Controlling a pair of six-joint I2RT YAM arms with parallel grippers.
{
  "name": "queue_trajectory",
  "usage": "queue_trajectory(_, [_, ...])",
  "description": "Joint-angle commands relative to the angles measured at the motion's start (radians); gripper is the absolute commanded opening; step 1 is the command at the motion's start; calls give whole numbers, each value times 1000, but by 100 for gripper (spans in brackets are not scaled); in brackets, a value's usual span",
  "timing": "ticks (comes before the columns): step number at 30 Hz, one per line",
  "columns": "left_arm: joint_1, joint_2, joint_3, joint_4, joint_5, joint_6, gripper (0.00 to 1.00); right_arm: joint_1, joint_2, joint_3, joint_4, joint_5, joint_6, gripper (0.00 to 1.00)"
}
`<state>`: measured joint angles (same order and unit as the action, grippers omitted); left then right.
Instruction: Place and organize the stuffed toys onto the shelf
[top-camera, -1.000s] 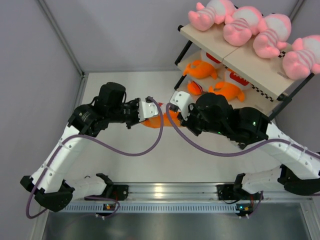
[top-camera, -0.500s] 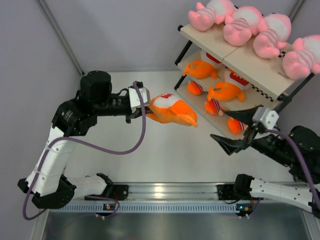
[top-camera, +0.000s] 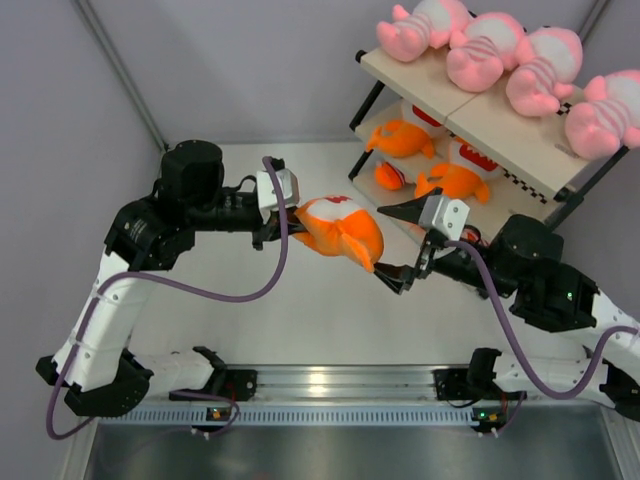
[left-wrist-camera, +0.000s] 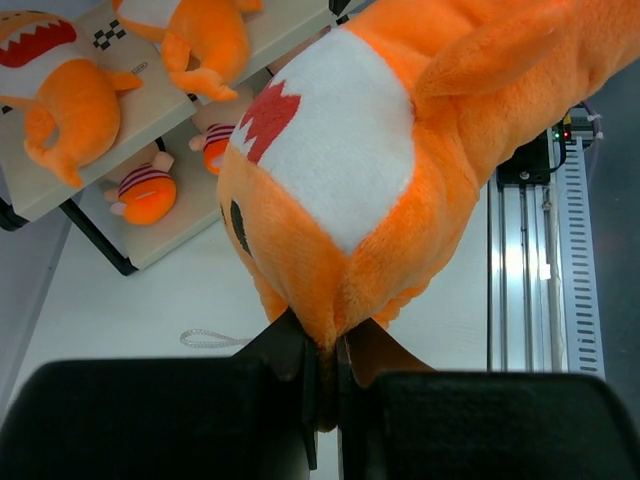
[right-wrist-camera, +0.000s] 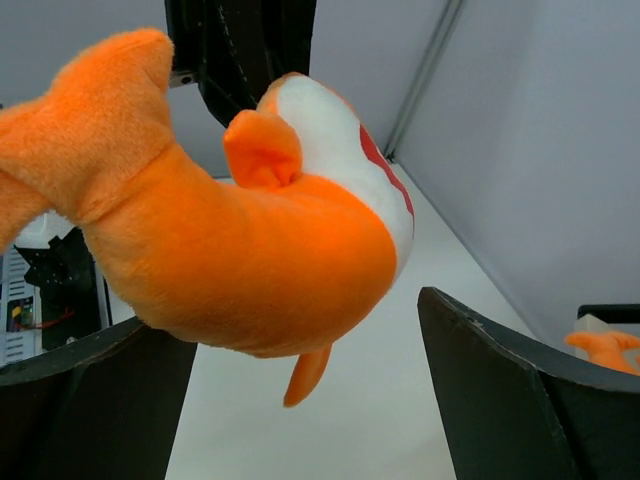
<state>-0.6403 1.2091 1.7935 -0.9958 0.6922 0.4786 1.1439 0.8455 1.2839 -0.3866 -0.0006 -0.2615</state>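
An orange stuffed toy (top-camera: 335, 228) with a red toothy mouth hangs in mid-air over the table. My left gripper (top-camera: 287, 216) is shut on a pinch of its plush; the left wrist view shows that toy (left-wrist-camera: 400, 150) squeezed between the two closed fingers of the left gripper (left-wrist-camera: 328, 345). My right gripper (top-camera: 392, 246) is open, its fingers straddling the toy's tail end. In the right wrist view the orange body (right-wrist-camera: 230, 260) sits between the wide-apart fingers of the right gripper (right-wrist-camera: 290, 315), apart from the right finger. The shelf (top-camera: 500, 140) stands at the far right.
Several pink striped stuffed toys (top-camera: 485, 50) lie in a row on the shelf's top board. Two orange ones (top-camera: 400, 138) (top-camera: 455, 182) lie on the middle board, and small orange striped pieces (left-wrist-camera: 145, 195) on the lowest. A thin cord loop (left-wrist-camera: 210, 338) lies on the table.
My left gripper kept hold of the orange toy in mid-air. The right gripper let go, opened, pulled away to the right, then swung back in around the toy's tail.
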Motion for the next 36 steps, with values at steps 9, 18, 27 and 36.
queue_trajectory(9, [-7,-22,-22,56,-38,-5,4,11,12,55,163,-24,34,19])
queue_trajectory(18, [-7,-62,-175,56,-457,38,98,11,192,391,-478,238,-114,0])
queue_trajectory(27, [-4,-132,-247,57,-563,60,98,25,308,653,-788,651,-186,0])
queue_trajectory(36, [-4,-99,-240,57,-542,66,98,24,239,649,-992,772,-24,0])
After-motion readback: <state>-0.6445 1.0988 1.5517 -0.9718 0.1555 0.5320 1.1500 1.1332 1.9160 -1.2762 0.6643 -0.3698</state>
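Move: The orange shark I already hold by the head in my left hand has its middle about 9 cm to that hand's right, roughly level in reach and height. From my open right hand it lies some 8 cm left and 2 cm farther out, near fingertip height. Of the two sharks on the middle shelf, the nearer is about 20 cm ahead and 18 cm right of my right hand, the other 29 cm ahead and 6 cm right, both some 15 cm lower. I lift my right hand about 2 cm and shut its fingers on the shark's body. My left fingers then open wide and let go of the head, that hand withdrawing to the left, forward and down, some 7 cm each way. I carry the shark about 13 cm right and 6 cm forward towards the shelf, turning my right fingers from leftward to mostly forward and dipping. ##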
